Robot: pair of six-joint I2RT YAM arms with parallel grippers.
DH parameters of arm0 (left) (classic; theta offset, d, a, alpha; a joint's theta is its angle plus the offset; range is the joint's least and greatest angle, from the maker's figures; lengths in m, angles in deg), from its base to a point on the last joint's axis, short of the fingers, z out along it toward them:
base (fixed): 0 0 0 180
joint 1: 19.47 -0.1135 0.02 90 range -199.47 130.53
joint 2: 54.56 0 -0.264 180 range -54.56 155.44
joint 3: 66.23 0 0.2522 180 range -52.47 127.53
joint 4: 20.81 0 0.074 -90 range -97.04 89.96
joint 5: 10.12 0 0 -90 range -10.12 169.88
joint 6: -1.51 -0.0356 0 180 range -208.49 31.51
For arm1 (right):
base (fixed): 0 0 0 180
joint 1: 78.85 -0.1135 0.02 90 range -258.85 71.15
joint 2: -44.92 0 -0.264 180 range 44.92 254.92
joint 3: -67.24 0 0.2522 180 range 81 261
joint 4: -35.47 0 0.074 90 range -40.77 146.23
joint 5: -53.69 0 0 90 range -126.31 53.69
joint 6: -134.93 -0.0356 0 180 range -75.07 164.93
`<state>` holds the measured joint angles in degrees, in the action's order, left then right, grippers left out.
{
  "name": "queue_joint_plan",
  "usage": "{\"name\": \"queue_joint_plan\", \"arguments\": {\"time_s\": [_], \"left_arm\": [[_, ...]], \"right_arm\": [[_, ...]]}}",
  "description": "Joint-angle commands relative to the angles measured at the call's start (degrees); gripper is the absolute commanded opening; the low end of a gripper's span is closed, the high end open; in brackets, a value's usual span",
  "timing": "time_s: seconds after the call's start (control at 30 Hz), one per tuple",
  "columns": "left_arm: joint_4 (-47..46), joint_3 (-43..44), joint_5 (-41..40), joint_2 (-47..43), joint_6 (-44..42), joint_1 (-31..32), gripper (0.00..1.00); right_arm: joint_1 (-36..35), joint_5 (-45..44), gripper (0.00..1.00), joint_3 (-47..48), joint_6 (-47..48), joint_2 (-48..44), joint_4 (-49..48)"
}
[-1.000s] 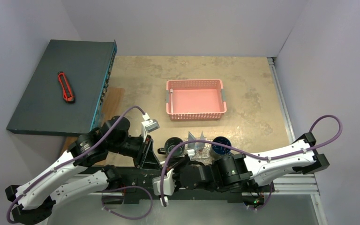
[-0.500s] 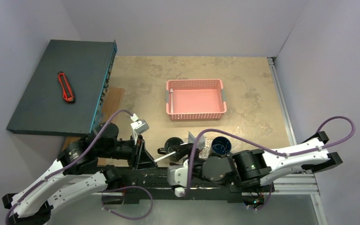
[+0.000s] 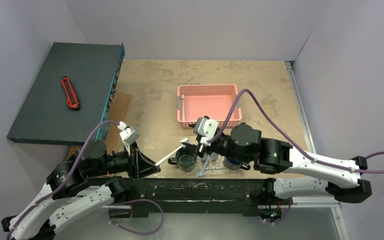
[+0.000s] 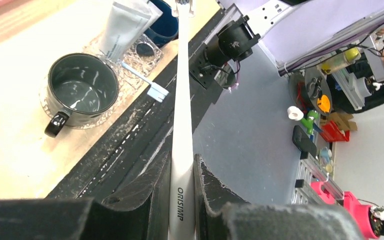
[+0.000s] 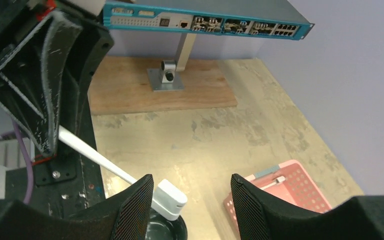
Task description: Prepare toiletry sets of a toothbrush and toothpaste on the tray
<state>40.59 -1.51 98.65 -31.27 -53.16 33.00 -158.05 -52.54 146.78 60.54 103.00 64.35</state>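
Note:
My left gripper (image 3: 152, 166) (image 4: 182, 175) is shut on the handle of a white toothbrush (image 3: 172, 154) (image 4: 183, 100). The brush slants up to the right, over the dark green mug (image 3: 186, 160) (image 4: 82, 90). Its capped head (image 5: 170, 199) lies between the fingers of my open right gripper (image 3: 196, 147) (image 5: 190, 200), close to the left finger. Both mugs stand on the clear bumpy tray (image 4: 142, 55); the blue mug (image 3: 236, 161) (image 4: 162, 25) is partly under my right arm. A silvery toothpaste tube (image 4: 122, 30) and a pale-blue toothbrush (image 3: 203, 167) (image 4: 142, 82) lie between the mugs.
A pink basket (image 3: 209, 106) (image 5: 285, 190) sits beyond the tray. At the far left, a dark network switch (image 3: 65, 90) on a wooden board (image 5: 160, 85) carries a red box cutter (image 3: 70, 92). The black arm rail (image 3: 200, 187) runs just in front of the tray.
My right arm has swung from the near rail up over the mugs, and its gripper has opened. My left arm has drawn back to the left with the white toothbrush.

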Motion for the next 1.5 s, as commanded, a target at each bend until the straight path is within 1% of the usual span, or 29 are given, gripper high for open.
{"name": "queue_joint_plan", "arguments": {"time_s": [0.0, 0.1, 0.2, 0.27, 0.37, 0.53, 0.63, 0.77, 1.0, 1.2, 1.33, 1.47], "left_arm": [[-2.8, 0.0, -3.3, -2.4, -0.4, -0.2, 0.0], [-3.0, 0.0, -4.0, -3.6, -0.2, -0.2, 0.0], [-3.9, -0.2, -4.2, -4.6, -0.3, -0.2, 0.0], [-4.9, -0.5, -4.0, -5.5, 0.0, -0.1, 0.0], [-6.3, -0.5, -4.0, -6.7, 0.2, -0.2, 0.0], [-8.4, -0.3, -2.5, -7.1, 0.5, -0.2, 0.0], [-10.4, -0.4, -0.8, -7.1, 0.6, -0.1, 0.0], [-12.9, -0.2, 1.1, -7.1, 0.5, -0.1, 0.0], [-16.2, -0.2, 4.6, -5.8, 0.1, -0.2, 0.0], [-17.3, 0.3, 7.9, -3.0, -0.5, -0.2, 0.0], [-17.0, 0.6, 8.8, -1.2, -1.0, -0.2, 0.0], [-16.9, 0.6, 8.4, -1.1, -1.5, -0.1, 0.0]], "right_arm": [[7.0, 11.8, 0.6, 2.2, -7.7, -1.7, -5.7], [12.2, 18.5, 0.6, 1.0, -7.7, -2.5, -8.5], [20.0, 30.3, 0.6, -2.0, -7.7, -3.9, -14.2], [24.9, 39.0, 0.63, -5.0, -28.6, -5.2, -20.0], [29.7, 47.0, 0.64, -8.5, -36.4, -5.9, -27.0], [31.9, 54.7, 0.64, -11.6, -44.4, -4.7, -36.0], [32.1, 57.2, 0.63, -13.2, -48.5, -4.2, -40.5], [32.1, 59.8, 0.63, -14.4, -52.1, -3.3, -44.2], [32.1, 61.0, 0.63, -14.6, -53.1, -2.3, -44.7], [32.0, 63.8, 0.62, -14.3, -55.0, -1.1, -47.2], [32.1, 64.4, 0.59, -13.8, -56.0, -0.4, -47.6], [32.0, 64.7, 0.55, -13.0, -55.3, 0.0, -45.7]]}}
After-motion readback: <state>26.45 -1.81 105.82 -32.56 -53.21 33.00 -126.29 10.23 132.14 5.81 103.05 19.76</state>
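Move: The white toothbrush's head end is about 3 cm left of the right hand, 1 cm back and 3 cm below it. From the left hand, which already holds the handle, it lies some 10 cm right, 7 cm ahead, about level. The green mug stands 2 cm left, 3 cm back and 11 cm below the right hand; the toothpaste tubes are about 7 cm right of that hand, 1 cm back, also 11 cm below. Still pinching the toothbrush handle, the left hand lifts it about 6 cm, tips its fingers some 15 degrees upward, then sinks slightly as it eases right and back. The open right hand loops forward, up and right, then back, ending about 5 cm higher; its wrist turns counter-clockwise and tilts until the fingers point left at the left gripper, around the head end, only starting to narrow. ##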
